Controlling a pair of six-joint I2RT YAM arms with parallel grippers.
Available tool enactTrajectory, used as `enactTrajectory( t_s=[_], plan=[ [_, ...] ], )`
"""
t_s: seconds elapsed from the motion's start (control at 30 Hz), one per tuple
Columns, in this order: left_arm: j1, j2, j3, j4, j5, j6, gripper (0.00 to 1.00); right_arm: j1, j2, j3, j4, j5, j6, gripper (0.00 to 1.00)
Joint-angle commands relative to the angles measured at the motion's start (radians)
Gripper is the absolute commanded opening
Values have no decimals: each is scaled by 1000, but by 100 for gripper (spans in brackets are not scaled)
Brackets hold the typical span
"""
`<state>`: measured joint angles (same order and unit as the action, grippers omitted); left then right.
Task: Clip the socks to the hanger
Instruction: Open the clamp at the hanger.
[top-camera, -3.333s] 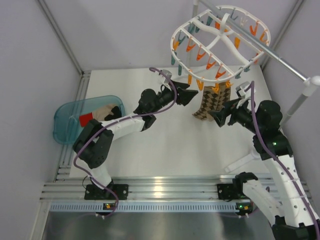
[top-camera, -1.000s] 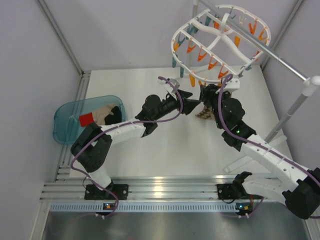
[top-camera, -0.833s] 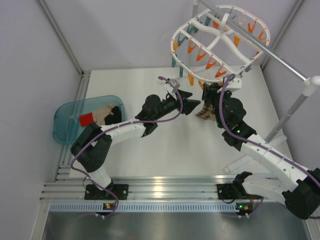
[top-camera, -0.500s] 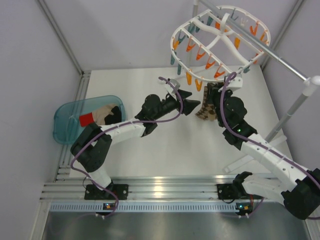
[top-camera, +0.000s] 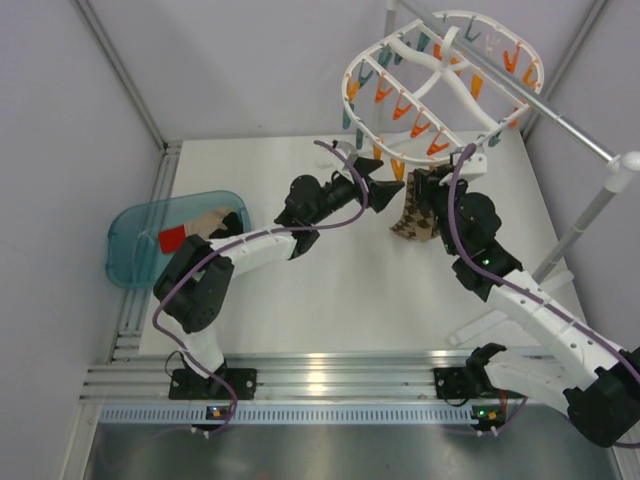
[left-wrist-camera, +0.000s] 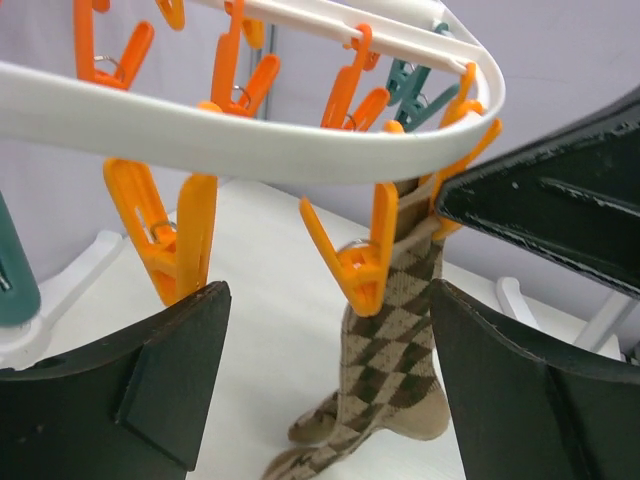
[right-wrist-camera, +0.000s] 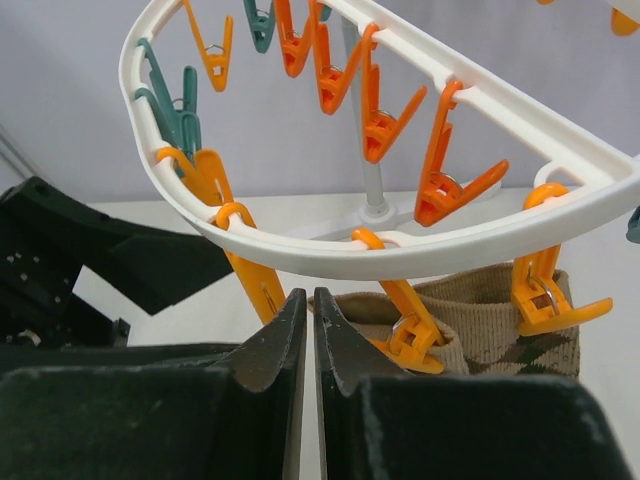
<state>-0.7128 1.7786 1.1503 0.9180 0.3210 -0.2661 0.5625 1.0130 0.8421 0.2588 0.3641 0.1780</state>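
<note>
The socks (top-camera: 200, 225), red at one end, cream in the middle and black at the other end, lie in the teal bin at the left, far from both grippers. The hanger (top-camera: 440, 75) hangs tilted at the back right, its white rim (left-wrist-camera: 250, 130) lined with orange and teal pegs. My left gripper (top-camera: 388, 186) is open just under that rim. An orange peg (left-wrist-camera: 360, 265) hangs above the gap between its fingers (left-wrist-camera: 170, 385). My right gripper (right-wrist-camera: 307, 312) is shut with nothing in it, its tips just below the rim (right-wrist-camera: 450, 250).
A brown argyle sock (left-wrist-camera: 395, 370) hangs from orange pegs between the two grippers, its toe clear above the table; its cuff (right-wrist-camera: 500, 320) sits right behind my right fingertips. The teal bin (top-camera: 135, 245) stands at the left edge. A grey rail stand (top-camera: 560, 115) carries the hanger.
My right gripper has shut on nothing. My left gripper has opened wider and stayed nearly in place under the hanger's rim. The hanger rocked slightly.
</note>
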Motion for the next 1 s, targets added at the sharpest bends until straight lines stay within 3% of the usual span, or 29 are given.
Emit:
enactTrajectory(
  t_s=[0.0,0.23,0.53,0.97],
  plan=[
    [9,44,77,108,16,-18,86,-29,-31,18,-19,-27,-14,6],
    [18,142,189,162,58,-41,82,-76,-42,37,-88,-63,-14,7],
    [15,165,220,205,150,-38,55,-190,-30,87,-133,-226,40,11],
    [-17,128,166,206,193,-13,28,-207,-90,121,-220,-436,29,32]
  ],
)
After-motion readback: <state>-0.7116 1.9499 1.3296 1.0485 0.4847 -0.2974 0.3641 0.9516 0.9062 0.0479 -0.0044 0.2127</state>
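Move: The orange clip to be squeezed hangs from the hanger's near rim about 3 cm to the left hand's right, level fore and aft and 1 cm above it. The next clip is 4 cm ahead of that hand and 1 cm to its left. The sock clip is some 8 cm to its right and 1 cm ahead, and the checkered sock hangs about 10 cm below that clip. From the right hand, the orange clip is roughly 2 cm ahead, 2 cm left and 1 cm up. The left fingertips close from wide open around the orange clip's lower end and pinch it from both sides. That hand first goes forward about 2.5 cm, then comes back while working some 3.5 cm rightward and slightly up, turning clockwise. The right hand, empty, moves right about 3.5 cm and down, then comes back left and up, drawing back a little as its fingers part partway. ##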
